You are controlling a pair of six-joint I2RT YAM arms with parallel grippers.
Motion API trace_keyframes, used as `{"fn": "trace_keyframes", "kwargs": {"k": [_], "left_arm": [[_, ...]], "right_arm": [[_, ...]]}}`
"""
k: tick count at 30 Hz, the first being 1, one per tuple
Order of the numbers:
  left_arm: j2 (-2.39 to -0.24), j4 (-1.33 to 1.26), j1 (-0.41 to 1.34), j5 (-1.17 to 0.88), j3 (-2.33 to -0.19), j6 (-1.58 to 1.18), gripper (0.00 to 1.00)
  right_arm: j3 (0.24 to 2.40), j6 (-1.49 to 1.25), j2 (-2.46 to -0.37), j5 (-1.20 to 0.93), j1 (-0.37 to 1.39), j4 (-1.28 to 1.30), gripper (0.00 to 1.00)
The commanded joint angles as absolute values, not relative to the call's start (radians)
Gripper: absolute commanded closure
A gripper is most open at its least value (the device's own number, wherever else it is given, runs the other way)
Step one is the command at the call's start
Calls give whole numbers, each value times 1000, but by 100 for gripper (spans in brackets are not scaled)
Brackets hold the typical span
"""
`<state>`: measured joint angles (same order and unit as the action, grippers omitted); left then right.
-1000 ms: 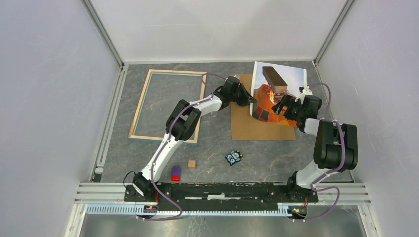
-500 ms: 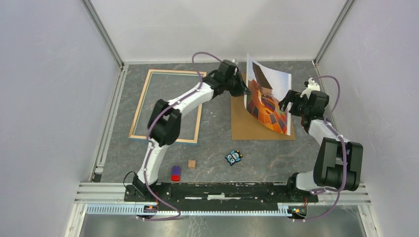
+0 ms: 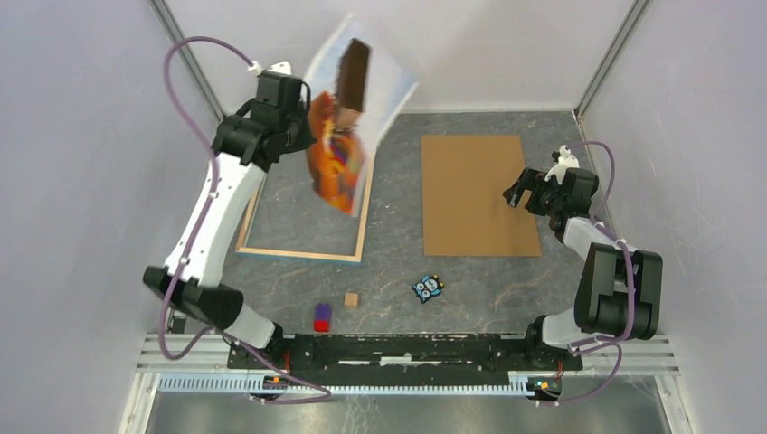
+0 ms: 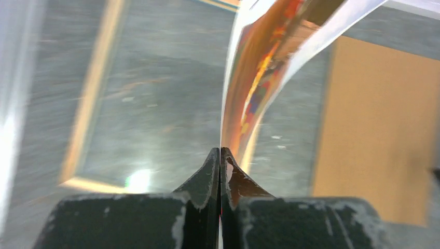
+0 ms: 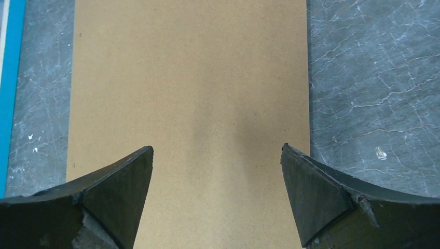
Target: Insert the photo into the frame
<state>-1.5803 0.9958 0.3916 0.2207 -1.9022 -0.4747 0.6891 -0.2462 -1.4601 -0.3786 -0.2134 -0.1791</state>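
The photo (image 3: pixel 362 99), an orange-red balloon print, hangs curled and blurred in the air above the far left of the table. My left gripper (image 3: pixel 306 136) is raised high and shut on one edge of it. In the left wrist view the fingers (image 4: pixel 220 151) pinch the sheet's edge, and the photo (image 4: pixel 254 72) bends up and to the right. The frame (image 3: pixel 256 185) lies flat on the table below, wood-coloured rim up, with its rim (image 4: pixel 92 88) blurred. My right gripper (image 3: pixel 522 190) hovers open over the right part of the brown backing board, nothing between its fingers (image 5: pixel 218 150).
The brown backing board (image 3: pixel 475 194) lies flat to the right of the frame, and it fills the right wrist view (image 5: pixel 192 88). Near the front lie a small blue owl figure (image 3: pixel 427 287), a wooden cube (image 3: pixel 351 299) and a red-purple block (image 3: pixel 321 317). Grey walls enclose the table.
My left arm has swung up and left, carrying the photo off the backing board to above the frame. The right gripper has stayed open over the board.
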Motion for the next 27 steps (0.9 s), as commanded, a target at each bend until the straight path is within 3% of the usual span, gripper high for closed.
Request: {"fn": "trace_keyframes", "kwargs": {"k": [1, 9, 16, 27], "left_arm": [[-1423, 1160, 411, 699, -1835, -315, 98], [-1458, 1149, 526, 878, -1715, -242, 98], [-1662, 1091, 597, 864, -1564, -150, 98], [-1865, 999, 684, 874, -1520, -43, 98]], "right_arm": [[678, -263, -1469, -418, -212, -242, 2], [659, -288, -1468, -449, -211, -283, 2], [649, -302, -1468, -460, -210, -303, 2], [653, -297, -1499, -462, -211, -311, 2]]}}
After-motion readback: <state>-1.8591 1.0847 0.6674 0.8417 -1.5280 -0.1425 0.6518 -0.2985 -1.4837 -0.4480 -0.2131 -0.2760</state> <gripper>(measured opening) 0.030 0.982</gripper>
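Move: The left hand holds the photo high over the frame, whose middle lies about 30 cm below it, some 4 cm ahead and 1 cm to its left. The brown board is about 40 cm to its right and 4 cm ahead; the small wooden block is about 24 cm back and 8 cm right. From the right hand, the frame is some 47 cm left, 4 cm ahead and 6 cm below. The left hand keeps the photo, swings left, then sinks some 20 cm over the frame, left side rising. ##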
